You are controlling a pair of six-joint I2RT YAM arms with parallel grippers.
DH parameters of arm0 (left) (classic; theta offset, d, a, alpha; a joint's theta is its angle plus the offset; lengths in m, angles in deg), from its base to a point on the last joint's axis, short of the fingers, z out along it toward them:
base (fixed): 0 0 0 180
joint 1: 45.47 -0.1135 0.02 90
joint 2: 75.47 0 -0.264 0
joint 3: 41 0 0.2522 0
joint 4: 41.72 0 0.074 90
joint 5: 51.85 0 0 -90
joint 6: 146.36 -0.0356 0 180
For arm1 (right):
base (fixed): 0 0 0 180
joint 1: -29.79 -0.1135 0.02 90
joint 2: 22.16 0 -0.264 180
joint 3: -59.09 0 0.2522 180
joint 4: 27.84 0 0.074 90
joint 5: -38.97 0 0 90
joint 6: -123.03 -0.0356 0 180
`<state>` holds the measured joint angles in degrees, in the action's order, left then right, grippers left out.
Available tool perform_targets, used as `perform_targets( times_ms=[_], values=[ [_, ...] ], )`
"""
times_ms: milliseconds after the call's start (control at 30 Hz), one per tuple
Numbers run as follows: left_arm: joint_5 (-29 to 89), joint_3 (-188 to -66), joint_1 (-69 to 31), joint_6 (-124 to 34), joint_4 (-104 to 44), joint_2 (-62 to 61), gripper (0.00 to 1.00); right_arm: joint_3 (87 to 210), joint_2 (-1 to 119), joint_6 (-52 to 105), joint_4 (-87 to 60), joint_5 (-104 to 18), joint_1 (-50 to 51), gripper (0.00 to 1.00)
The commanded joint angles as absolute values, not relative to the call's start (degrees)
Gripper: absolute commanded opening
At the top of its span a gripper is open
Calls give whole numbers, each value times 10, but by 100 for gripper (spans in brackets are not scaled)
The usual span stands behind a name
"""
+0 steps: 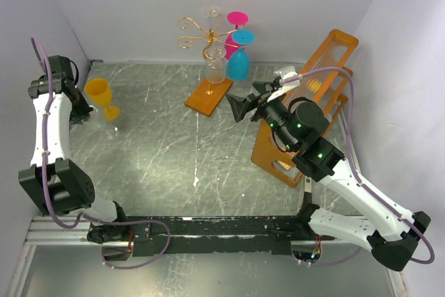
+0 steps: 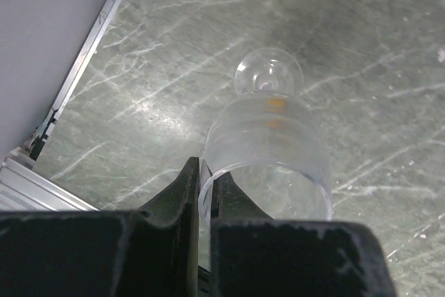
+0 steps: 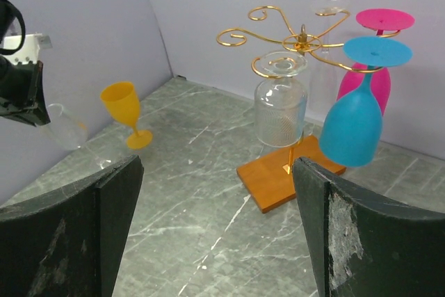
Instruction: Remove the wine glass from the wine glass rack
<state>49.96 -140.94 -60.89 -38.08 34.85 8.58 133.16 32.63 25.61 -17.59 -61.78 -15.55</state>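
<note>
The wine glass rack [image 1: 207,97], gold wire scrolls on a flat orange base, stands at the back centre. Two clear wine glasses [image 3: 280,110], a blue one [image 3: 353,126] and a pink one [image 3: 379,60] hang upside down from the wine glass rack [image 3: 278,179]. My right gripper [image 3: 217,165] is open and empty, facing the rack from a short way off. My left gripper [image 2: 207,175] is shut on the rim of another clear wine glass [image 2: 268,147], foot towards the table, at the far left beside a yellow glass [image 1: 99,95].
A big orange frame with clear panels [image 1: 327,67] leans at the right, just behind my right arm. The yellow glass [image 3: 125,113] stands upright near the left wall. Grey walls close in the left, back and right sides.
</note>
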Motion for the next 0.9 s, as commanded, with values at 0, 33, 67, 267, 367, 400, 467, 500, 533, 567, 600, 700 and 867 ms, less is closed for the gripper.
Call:
perform_targets(
  times_ms=[0, 33, 67, 267, 367, 400, 467, 500, 533, 567, 600, 700, 867],
  values=[
    [504, -1445, -640, -394, 324, 121, 7, 1324, 308, 266, -173, -605, -155, 89],
    [503, -1451, -645, -393, 328, 129, 7, 1325, 306, 265, -170, -606, -155, 89],
    [501, -1457, -649, -392, 330, 136, 7, 1324, 303, 264, -168, -606, -156, 89],
    [498, -1484, -656, -391, 326, 172, 7, 1316, 283, 260, -161, -604, -155, 89],
    [512, -1484, -657, -397, 317, 184, 7, 1313, 272, 262, -151, -609, -155, 89],
    [524, -1485, -656, -397, 317, 189, 7, 1312, 268, 263, -149, -613, -155, 89],
    [538, -1489, -656, -400, 316, 198, 7, 1309, 258, 266, -146, -620, -155, 89],
    [541, -1494, -656, -401, 319, 205, 7, 1308, 254, 267, -145, -623, -155, 90],
    [542, -1498, -656, -401, 320, 210, 7, 1308, 252, 269, -145, -626, -155, 90],
    [542, -1501, -656, -400, 319, 216, 7, 1307, 250, 272, -144, -628, -155, 90],
    [543, -1503, -656, -399, 317, 220, 7, 1307, 248, 273, -142, -631, -155, 90],
    [535, -1504, -656, -399, 312, 227, 7, 1306, 248, 275, -140, -634, -155, 90],
    [539, -1488, -656, -405, 302, 229, 8, 1310, 250, 273, -134, -632, -155, 90]
  ],
)
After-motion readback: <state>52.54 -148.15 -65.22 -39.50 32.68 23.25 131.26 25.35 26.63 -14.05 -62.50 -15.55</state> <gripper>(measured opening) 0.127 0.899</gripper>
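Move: The clear wine glass, already held by its bowl rim in the left hand, is bound for the bare table nearer than the yellow goblet: a spot about 3 cm ahead of the left hand, level with it sideways, and some 20 cm below. The goblet stands about 10 cm ahead and 3 cm to the right, its middle roughly 12 cm lower. From the right hand that spot is some 48 cm left, 6 cm ahead and 40 cm down. The wine glass, its foot hanging down, is carried left about 5 cm and lowered some 4 cm towards the table while also edging forward past the near side of the yellow goblet. The left fingers keep their grip on the rim and the wrist barely tips. Meanwhile the empty, open right hand draws back and to the right by 3 to 4 cm, away from the rack. ##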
